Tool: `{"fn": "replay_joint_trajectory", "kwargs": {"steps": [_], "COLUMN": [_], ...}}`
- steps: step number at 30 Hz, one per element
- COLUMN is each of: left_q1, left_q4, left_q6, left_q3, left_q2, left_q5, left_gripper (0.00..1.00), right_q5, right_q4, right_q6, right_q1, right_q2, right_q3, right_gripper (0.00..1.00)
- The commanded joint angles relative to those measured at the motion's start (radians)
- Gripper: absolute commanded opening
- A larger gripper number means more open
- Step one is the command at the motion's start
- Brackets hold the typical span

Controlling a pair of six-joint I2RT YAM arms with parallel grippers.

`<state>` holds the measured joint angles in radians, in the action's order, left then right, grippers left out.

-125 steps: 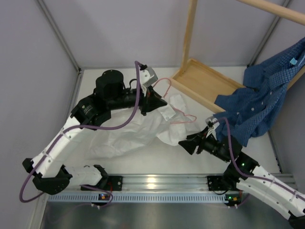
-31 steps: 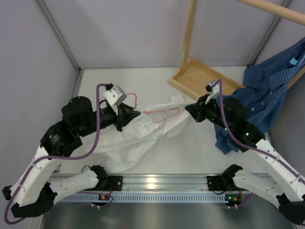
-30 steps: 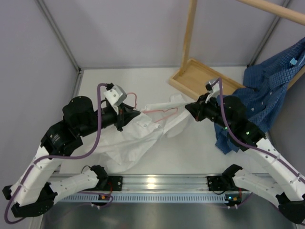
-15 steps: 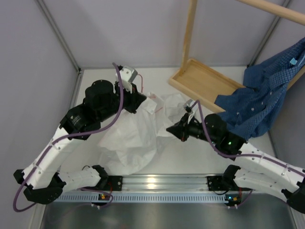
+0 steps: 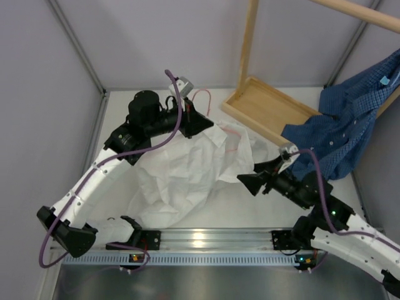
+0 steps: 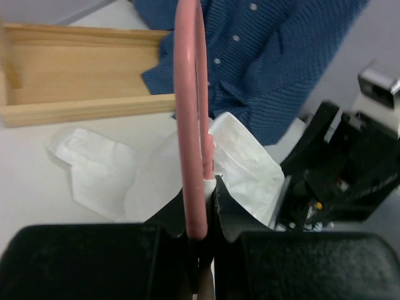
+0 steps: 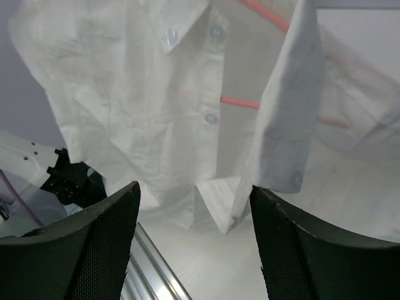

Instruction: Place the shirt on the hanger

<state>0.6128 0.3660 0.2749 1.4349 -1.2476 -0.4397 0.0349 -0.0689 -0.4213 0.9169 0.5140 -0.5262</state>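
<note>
My left gripper (image 5: pixel 206 124) is shut on the pink wire hanger (image 5: pixel 201 95) and holds it raised at the back centre. In the left wrist view the hanger's wire (image 6: pixel 187 119) runs up from between the closed jaws (image 6: pixel 209 187). The white shirt (image 5: pixel 184 172) hangs from the hanger and spreads, wrinkled, over the table. Pink wire shows through its fabric (image 5: pixel 235 136). My right gripper (image 5: pixel 247 182) is open and empty, just off the shirt's right edge. Its wrist view shows the open gripper (image 7: pixel 197 250) facing the shirt's buttoned front (image 7: pixel 156 94), with hanger wire (image 7: pixel 240 102) inside it.
A light wooden rack frame with a tray base (image 5: pixel 265 106) stands at the back right. A blue checked shirt (image 5: pixel 340 134) hangs on it, close behind my right arm. Grey walls close the back and sides. A metal rail (image 5: pixel 206 240) runs along the near edge.
My left gripper has moved down and back with the hanger, and the shirt has spread further to the right. My right gripper has risen, staying beside the shirt.
</note>
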Motion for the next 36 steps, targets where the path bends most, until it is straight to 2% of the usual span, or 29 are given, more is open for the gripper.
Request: {"fn": "replay_joint_trajectory", "kwargs": {"steps": [1, 3, 4, 5, 10, 14, 19, 22, 23, 24, 27, 31, 36], "left_q1": [-0.002, 0.002, 0.007, 0.031, 0.149, 0.165, 0.165, 0.165, 0.165, 0.165, 0.172, 0.196, 0.214], "left_q4": [-0.218, -0.335, -0.364, -0.402, -0.423, -0.438, -0.441, -0.443, -0.441, -0.441, -0.441, -0.441, -0.441], "left_q6": [-0.043, -0.005, 0.010, 0.015, -0.042, -0.056, -0.059, -0.060, -0.060, -0.057, -0.055, -0.075, -0.083], "left_q3": [-0.091, -0.167, -0.186, -0.203, -0.251, -0.283, -0.300, -0.298, -0.297, -0.292, -0.292, -0.303, -0.303], "left_q2": [0.059, 0.063, 0.065, 0.066, 0.105, 0.146, 0.174, 0.175, 0.169, 0.159, 0.145, 0.146, 0.134], "left_q5": [-0.305, -0.404, -0.481, -0.497, -0.496, -0.421, -0.301, -0.405, -0.447, -0.521, -0.594, -0.590, -0.590], "left_gripper": [0.00, 0.00, 0.00, 0.00, 0.00, 0.00, 0.00, 0.00, 0.00, 0.00, 0.00, 0.00, 0.00], "right_q5": [0.045, 0.037, 0.027, -0.007, -0.168, -0.285, -0.326, -0.361, -0.389, -0.392, -0.406, -0.402, -0.426], "right_q4": [-0.282, -0.351, -0.370, -0.387, -0.411, -0.414, -0.372, -0.300, -0.260, -0.247, -0.215, -0.210, -0.148], "right_q6": [0.001, 0.012, 0.042, 0.061, 0.209, 0.263, 0.273, 0.274, 0.276, 0.277, 0.291, 0.303, 0.294], "right_q1": [0.010, 0.010, 0.011, 0.011, 0.010, 0.008, 0.010, 0.010, 0.010, 0.011, 0.010, 0.010, 0.010], "right_q2": [-0.204, -0.216, -0.177, -0.139, 0.136, 0.254, 0.302, 0.282, 0.281, 0.282, 0.300, 0.351, 0.408], "right_q3": [-0.069, -0.142, -0.181, -0.261, -0.516, -0.702, -0.716, -0.644, -0.626, -0.624, -0.644, -0.698, -0.710], "right_gripper": [0.69, 0.66, 0.65, 0.64, 0.61, 0.60, 0.60, 0.58, 0.54, 0.52, 0.50, 0.50, 0.40]}}
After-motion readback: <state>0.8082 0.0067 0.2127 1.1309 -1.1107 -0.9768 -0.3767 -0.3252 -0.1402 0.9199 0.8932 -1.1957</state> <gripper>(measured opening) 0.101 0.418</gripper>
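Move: The left gripper still pinches the hanger at the hook's neck. The open right gripper it is brought to meet is about 12 cm back, 14 cm to its right and 13 cm lower. Seen from the right gripper, that neck is some 12 cm ahead, 14 cm left and 13 cm up; the shirt collar is about 9 cm ahead, 10 cm left and 7 cm up, and a shirt flap is roughly 4 cm ahead, 3 cm left and just above. Bring the left gripper back about 16 cm and slightly right, quickly at first, keeping its pinch on the hanger and turning some 40 degrees clockwise. Draw the right gripper briefly back and right off the shirt flap, then raise it to about 15 cm above its start while swinging left to the hook, turning counter-clockwise and partly closing its fingers around the hook without shutting them. ##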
